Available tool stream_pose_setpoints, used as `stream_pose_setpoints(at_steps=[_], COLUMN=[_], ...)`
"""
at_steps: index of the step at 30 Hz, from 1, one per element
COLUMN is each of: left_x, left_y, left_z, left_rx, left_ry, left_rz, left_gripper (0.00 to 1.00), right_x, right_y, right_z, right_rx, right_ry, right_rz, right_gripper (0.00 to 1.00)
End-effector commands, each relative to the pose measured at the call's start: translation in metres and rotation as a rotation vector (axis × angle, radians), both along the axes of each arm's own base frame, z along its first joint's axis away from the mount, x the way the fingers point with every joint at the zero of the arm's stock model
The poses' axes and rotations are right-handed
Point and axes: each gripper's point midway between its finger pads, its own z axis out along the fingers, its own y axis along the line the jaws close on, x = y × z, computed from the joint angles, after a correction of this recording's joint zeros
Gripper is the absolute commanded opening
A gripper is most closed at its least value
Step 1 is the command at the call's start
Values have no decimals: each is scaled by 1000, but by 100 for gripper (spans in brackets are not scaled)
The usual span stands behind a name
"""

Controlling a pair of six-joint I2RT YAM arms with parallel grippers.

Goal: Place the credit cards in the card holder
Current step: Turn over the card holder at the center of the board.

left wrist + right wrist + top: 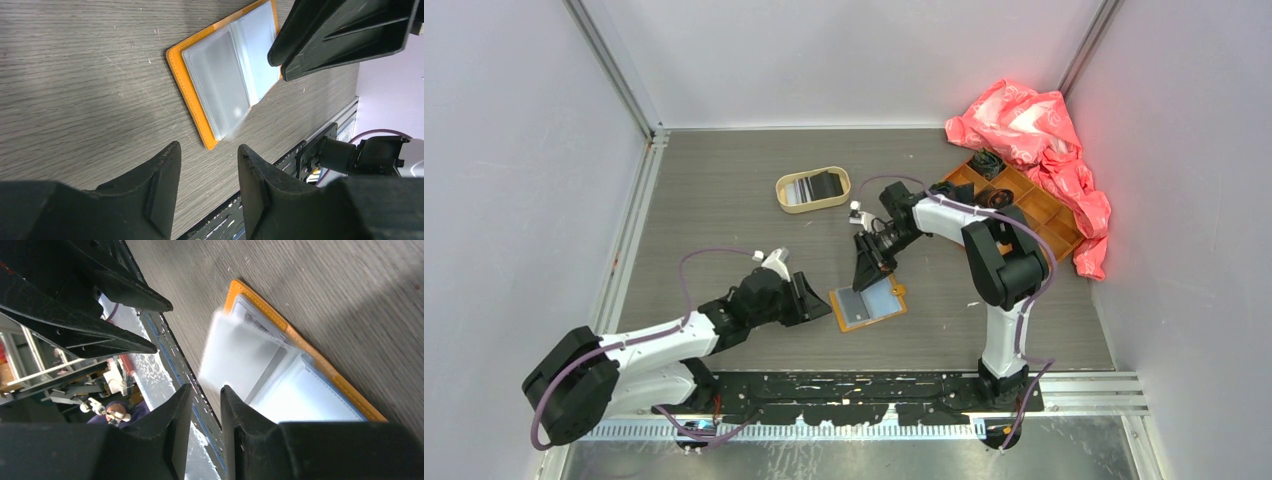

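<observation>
The orange card holder (pixel 848 318) lies open on the table, its clear sleeves up. It also shows in the left wrist view (pixel 192 95) and the right wrist view (pixel 300 342). One sleeve page (pixel 235 357) is blurred in motion. A pale blue-white surface fills the right-hand sleeve (pixel 310 395). My right gripper (pixel 864 283) hangs just over the holder, open, with nothing between its fingers (pixel 204 390). My left gripper (pixel 824 308) sits open and empty just left of the holder (pixel 207 155). A striped card (pixel 802 190) and a black card (pixel 827 183) lie in the oval tray.
The oval tan tray (pixel 812 206) stands behind the holder. At the back right, an orange compartmented box (pixel 1024 200) sits against a crumpled pink bag (pixel 1034 130). Walls close in three sides. The black mounting rail (pixel 874 385) runs along the near edge.
</observation>
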Motion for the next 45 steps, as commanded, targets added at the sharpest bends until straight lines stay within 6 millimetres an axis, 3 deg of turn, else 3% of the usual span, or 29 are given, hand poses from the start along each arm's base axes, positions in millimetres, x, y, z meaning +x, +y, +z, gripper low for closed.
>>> stream_pose_setpoints(at_steps=[1, 6, 15, 26, 32, 34, 36, 40, 42, 45], left_x=[2, 2, 13, 47, 82, 99, 119, 160, 180, 212], left_y=[5, 4, 11, 48, 55, 56, 55, 57, 60, 74], left_z=[3, 8, 36, 101, 144, 159, 176, 198, 202, 177], left_rx=[10, -7, -31, -43, -87, -138, -192, -294, -288, -159], left_ry=[-32, -46, -161, -301, -343, -341, -352, -368, -378, -332], left_rz=[9, 7, 23, 55, 17, 11, 5, 14, 22, 73], left_gripper=[46, 46, 51, 71, 72, 72, 73, 73, 72, 71], right_x=[-6, -5, 6, 33, 57, 72, 85, 107, 112, 98], right_y=[12, 11, -5, -39, -58, -64, -69, -75, -70, -56], right_z=[4, 7, 33, 73, 103, 122, 144, 183, 188, 179], right_rx=[69, 61, 22, -17, -104, -131, -159, -162, -93, 82], right_ry=[52, 29, -212, -491, -734, -850, -956, -1084, -1033, -883], right_rz=[9, 38, 91, 60, 17, -10, -27, -107, -176, -170], right_gripper=[34, 33, 33, 33, 35, 39, 51, 98, 99, 99])
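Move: The open card holder lies about 9 cm to the left hand's right, 2 cm ahead and 5 cm below. From the right hand it is 3 cm back, 1 cm to the right and about 5 cm below. The card tray stands some 23 cm ahead of the left hand and 2 cm to its left; from the right hand the wooden box is about 14 cm ahead and 27 cm to the right. Opening wider, both hands rise some 16 cm and go forward from the card holder, left towards the tray. ##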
